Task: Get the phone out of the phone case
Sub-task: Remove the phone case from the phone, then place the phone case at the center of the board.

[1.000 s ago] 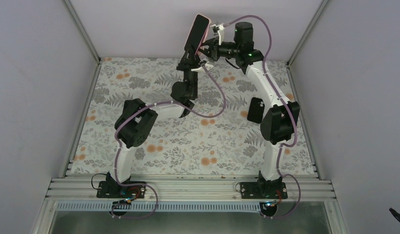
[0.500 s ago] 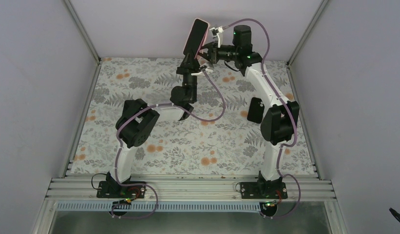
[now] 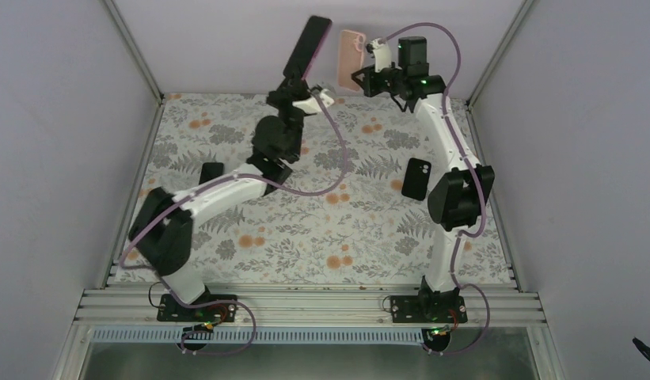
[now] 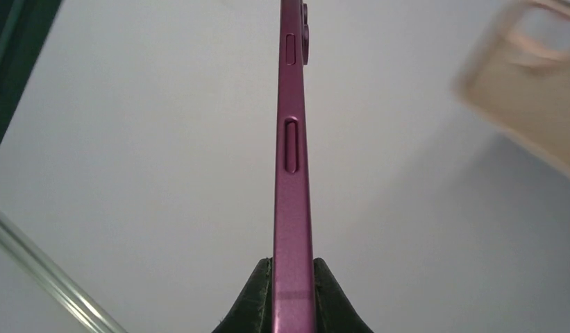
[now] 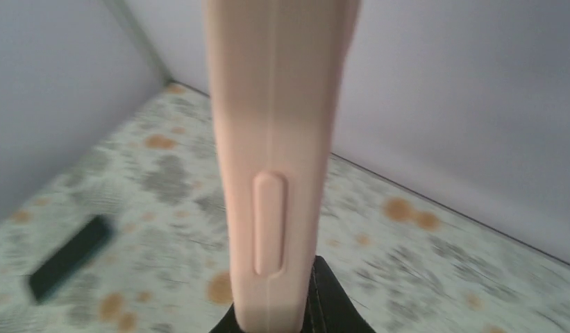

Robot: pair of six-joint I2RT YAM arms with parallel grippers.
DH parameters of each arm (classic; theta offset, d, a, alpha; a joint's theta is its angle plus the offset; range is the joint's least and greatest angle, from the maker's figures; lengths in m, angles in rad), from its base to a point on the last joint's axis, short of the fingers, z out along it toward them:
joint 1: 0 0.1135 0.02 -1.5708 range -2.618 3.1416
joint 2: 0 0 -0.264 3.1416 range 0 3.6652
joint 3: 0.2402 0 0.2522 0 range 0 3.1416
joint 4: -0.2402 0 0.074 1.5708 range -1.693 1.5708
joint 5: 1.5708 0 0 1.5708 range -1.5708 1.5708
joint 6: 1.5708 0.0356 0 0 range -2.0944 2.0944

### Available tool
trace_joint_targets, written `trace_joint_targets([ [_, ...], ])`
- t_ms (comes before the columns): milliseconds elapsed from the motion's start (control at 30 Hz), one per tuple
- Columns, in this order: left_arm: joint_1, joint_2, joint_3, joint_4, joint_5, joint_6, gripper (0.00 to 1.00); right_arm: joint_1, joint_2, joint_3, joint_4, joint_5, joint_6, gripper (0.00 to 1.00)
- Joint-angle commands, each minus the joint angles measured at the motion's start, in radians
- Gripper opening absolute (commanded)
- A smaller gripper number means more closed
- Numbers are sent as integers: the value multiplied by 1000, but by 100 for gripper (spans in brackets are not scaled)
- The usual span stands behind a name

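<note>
The phone [image 3: 307, 46], dark-faced and slim, is held up in the air near the back wall, tilted. My left gripper [image 3: 294, 82] is shut on its lower end. In the left wrist view the phone's edge [image 4: 294, 173] is magenta with side buttons, pinched between the fingers of my left gripper [image 4: 294, 295]. The salmon-pink phone case [image 3: 353, 51] hangs apart, just right of the phone, with nothing in it. My right gripper [image 3: 364, 79] is shut on it. The right wrist view shows the phone case's side [image 5: 271, 132] rising from my right gripper [image 5: 278, 312].
A black phone [image 3: 417, 178] lies on the floral table [image 3: 305, 237] beside the right arm. Another dark phone [image 3: 210, 174] lies left of centre, also seen as a dark phone [image 5: 70, 258] in the right wrist view. Grey walls close in the back and sides.
The phone has come out of the case. My left gripper swung left with the phone, and my right gripper moved right with the case, so a gap separates them.
</note>
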Motion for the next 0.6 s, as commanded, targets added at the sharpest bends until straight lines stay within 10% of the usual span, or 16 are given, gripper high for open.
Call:
trace_joint_targets([
  [0,12,-187,73,-291,18,-194,2,-27,-22,-5,-90,294,-166,3],
  [133,55,-252,25,-338,-26,-87,2,-55,-32,7,-140,375,-226,3],
  [333,191,-337,-88,-257,-84,97,2,-131,-24,34,-380,66,-258,3],
  [567,235,-403,-352,-19,-98,323,2,-140,-127,-306,-355,35,-303,3],
])
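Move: The left hand, holding the red phone, has the black phone on the table about 32 cm to its left, level fore and aft and some 40 cm below. The right hand, holding the pink case, has the dark case lying about 21 cm to its right, 10 cm back and 32 cm below. The pink case stands roughly 14 cm right and 10 cm ahead of the left hand, slightly lower. Draw the two grippers apart with both grips kept shut: swing the left one, with the red phone, about 16 cm left in an arch that first rises some 8 cm and then sinks to its starting height, turning about 20 degrees counter-clockwise. Meanwhile take the right gripper right and down, about 10 cm each, towards the dark case, tipping its fingers more steeply downward. ##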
